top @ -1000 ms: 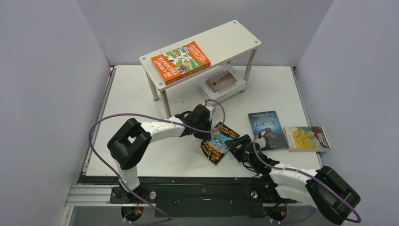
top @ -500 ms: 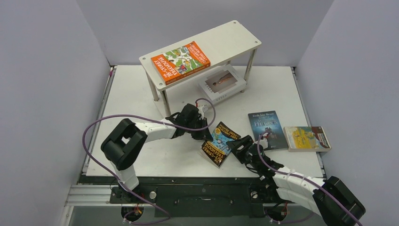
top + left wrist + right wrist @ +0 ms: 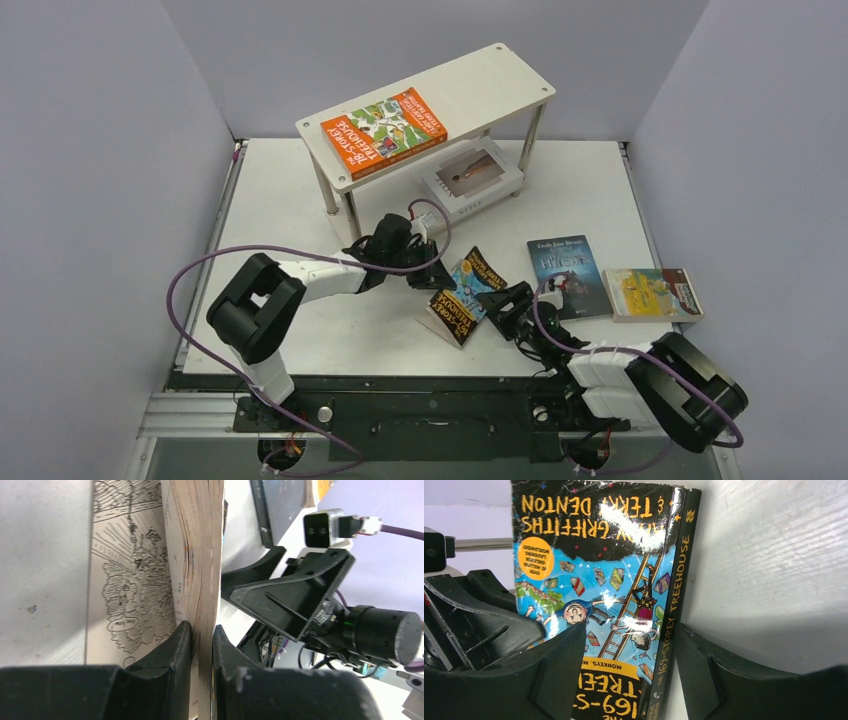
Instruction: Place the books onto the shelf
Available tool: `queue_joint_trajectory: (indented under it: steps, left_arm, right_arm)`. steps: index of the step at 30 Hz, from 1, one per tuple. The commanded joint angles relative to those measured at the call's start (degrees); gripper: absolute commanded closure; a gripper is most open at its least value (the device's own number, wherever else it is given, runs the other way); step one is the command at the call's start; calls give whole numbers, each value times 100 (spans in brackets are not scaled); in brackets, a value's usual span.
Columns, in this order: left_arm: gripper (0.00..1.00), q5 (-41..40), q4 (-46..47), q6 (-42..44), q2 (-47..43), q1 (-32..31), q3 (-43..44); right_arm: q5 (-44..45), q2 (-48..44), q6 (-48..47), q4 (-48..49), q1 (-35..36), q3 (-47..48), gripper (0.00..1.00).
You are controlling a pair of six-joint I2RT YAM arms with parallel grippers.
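The glossy black-blue-yellow comic book (image 3: 466, 294) is tilted up off the table between both arms. My left gripper (image 3: 437, 278) is shut on it, the fingers pinching its page block (image 3: 200, 555) near the bottom (image 3: 202, 640). My right gripper (image 3: 497, 305) is open and straddles the book's spine edge (image 3: 609, 580), one finger (image 3: 569, 650) over the cover and the other just off the spine. On the white shelf (image 3: 480, 80) an orange book (image 3: 383, 130) lies on the top board and a white book (image 3: 470, 175) on the lower one.
A dark blue-grey book (image 3: 566, 275) and a yellow-teal book (image 3: 652, 293) lie flat on the table to the right of the grippers. Grey walls close in the table at the left, back and right. The shelf's thin metal legs (image 3: 350, 222) stand just behind my left gripper.
My left gripper has moved up with the comic book, tipping it steeper on its edge. The right gripper's jaws have spread wider around the spine edge.
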Motion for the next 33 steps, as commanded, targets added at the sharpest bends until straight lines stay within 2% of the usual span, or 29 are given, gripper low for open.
queue_joint_trajectory:
  steps: [1,7,10,16,22,26,27,30,32,33]
  left_arm:
    - [100,811,794,-505,-138,-211,-8]
    - [100,919,994,-684,-314,-112,-91]
    - [100,868,517,-384,-479,-114,90]
    - [100,1039,477,-339,-732,-106,150]
    - [100,934,132,-86,-748,-100,218]
    - [100,904,6,14,-599,-106,199]
    - [100,900,-25,49,-571,-106,198]
    - [100,836,-134,124,-561,-105,227]
    - [100,804,-216,200,-562,-106,254]
    - [100,793,-259,236,-544,-101,265]
  right_arm:
    - [-983,618,236,927,121,-576,39]
    - [-950,876,293,1251,98,-723,39]
    - [-913,850,205,1134,50,-722,39]
    - [-951,856,40,1144,-47,-658,39]
    - [-1108,803,106,2015,-71,-793,41]
    - [-1121,468,240,2009,-81,-792,52]
    - [-1110,255,279,1907,-81,-820,59]
    - [-1008,-371,359,1503,-87,-913,67]
    - [-919,-1120,301,764,-101,-902,72]
    - [-890,-1678,187,40,-115,-817,75]
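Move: The 169-storey book hangs by its fore-edge in the left fingers, its middle about 3 cm back, 4 right and 3 below. From the right hand its middle lies some 4 cm left, 2 ahead and 1 up, with the spine nearest. The blue book lies about 20 cm right of the right hand and 6 ahead, the white book on the lower shelf about 29 ahead and 2 left. Left hand keeps its pinch and lifts about 2.5 cm while the right rises 2 cm, closing around the spine. ##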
